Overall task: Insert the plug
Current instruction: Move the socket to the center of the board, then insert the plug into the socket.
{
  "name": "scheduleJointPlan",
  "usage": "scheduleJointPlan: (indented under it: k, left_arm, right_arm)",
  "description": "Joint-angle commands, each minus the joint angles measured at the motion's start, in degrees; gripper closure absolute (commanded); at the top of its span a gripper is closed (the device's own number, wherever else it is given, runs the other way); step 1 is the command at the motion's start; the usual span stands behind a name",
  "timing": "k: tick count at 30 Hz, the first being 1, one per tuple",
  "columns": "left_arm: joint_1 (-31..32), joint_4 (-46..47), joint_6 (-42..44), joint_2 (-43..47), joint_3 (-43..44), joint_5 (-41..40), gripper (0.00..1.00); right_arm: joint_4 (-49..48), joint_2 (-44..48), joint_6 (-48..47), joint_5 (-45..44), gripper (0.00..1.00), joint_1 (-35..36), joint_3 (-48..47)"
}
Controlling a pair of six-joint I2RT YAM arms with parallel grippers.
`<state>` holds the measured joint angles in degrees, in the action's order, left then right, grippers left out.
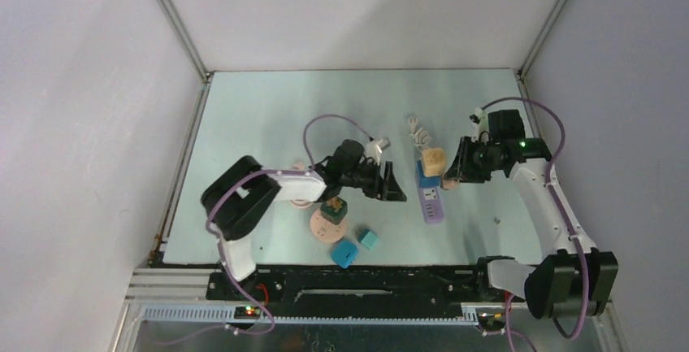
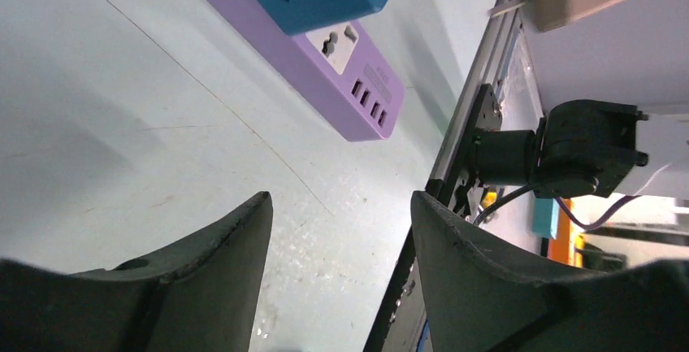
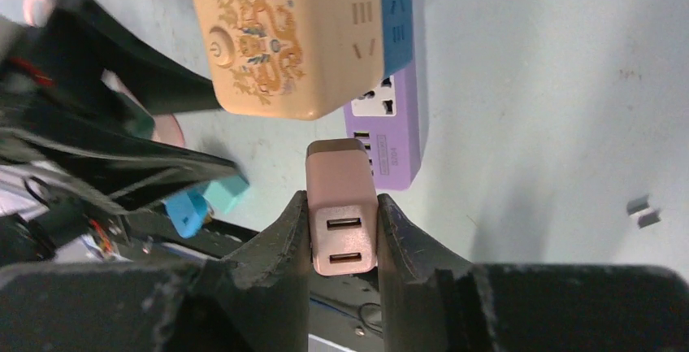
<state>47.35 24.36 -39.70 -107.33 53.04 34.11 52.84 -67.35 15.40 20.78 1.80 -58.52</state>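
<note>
My right gripper [image 3: 343, 202] is shut on a pink plug [image 3: 341, 175], a charger block whose two USB ports face the wrist camera. Just beyond it lies the purple power strip [image 3: 388, 136], with a free socket showing. A blue adapter [image 3: 396, 19] sits on the strip, and a beige cube adapter [image 3: 284, 39] sits on top of that. In the top view the right gripper [image 1: 449, 180] hovers at the strip's [image 1: 431, 203] right side. My left gripper [image 1: 392, 184] stands open and empty to the left of the strip [image 2: 345, 71], its fingers [image 2: 219, 262] low over the table.
A pink disc [image 1: 318, 227] carrying a green block [image 1: 333, 208] lies near the front, with two blue cubes [image 1: 345, 253] [image 1: 369, 239] beside it. A white cable piece [image 1: 418, 131] lies behind the strip. A small grey bit [image 3: 642, 210] lies on the table to the right.
</note>
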Motion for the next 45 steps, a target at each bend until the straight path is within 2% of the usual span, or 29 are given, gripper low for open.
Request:
scheduleJointPlan:
  k: [1,7,13,24,33,40,45]
  left_arm:
    - [-1.3,-4.1,8.8,10.1,-2.1,-2.7,0.33]
    - [-2.3,-8.3,12.2,17.4,-4.0,-5.7,0.31]
    - [-3.0,-10.9,13.6,20.9,-4.2,-7.6,0.31]
    - [-4.0,-11.9,14.2,21.8,-4.8,-7.7,0.30]
    - [-4.6,-13.0,14.6,21.9,-4.7,-7.9,0.30]
    - [-4.6,-13.0,13.6,18.4,-2.2,-6.9,0.30]
    - [-4.6,-10.7,11.6,16.4,-1.4,-6.1,0.31]
  right_arm:
    - [3.1,-3.9,-8.5,-0.6,1.00,2.4,-2.9]
    - [2.4,-9.0,-11.1,-4.7,1.00,3.7,-2.7]
    - [-2.6,-11.7,-10.9,-5.1,1.00,3.8,-1.8]
    - [-7.4,-14.1,-8.2,-7.9,1.00,6.6,-0.9]
    - [-14.1,-11.5,-2.8,-9.5,1.00,7.9,5.8]
    - [-17.7,-7.5,2.1,-10.7,1.00,10.2,9.3]
    - [-17.7,-8.8,2.6,-11.9,1.00,10.9,9.6]
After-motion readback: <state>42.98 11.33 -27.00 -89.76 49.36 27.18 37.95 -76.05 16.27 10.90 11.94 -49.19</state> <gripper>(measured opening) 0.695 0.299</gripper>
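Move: My right hand holds the pink plug; the strip's free white outlet lies about 11 cm below that hand, roughly 4 cm to its left and 2 cm ahead. The blue adapter on the strip stands some 5 cm farther out than the outlet, level with it sideways. The tan adapter is stacked on the blue one, only about 4 cm below the hand, 7 cm ahead and 5 cm left. From my empty left hand the outlet lies about 10 cm right, level ahead, slightly below. I lower my right hand about 8 cm with the pink plug kept pinched, easing slightly forward and then left beside the two stacked adapters, tilting some 10 degrees left side down, to bring the prongs to the free outlet. Meanwhile my open left hand backs off to the left, rising quickly about 8 cm before sinking a little, and rolls about 15 degrees. ##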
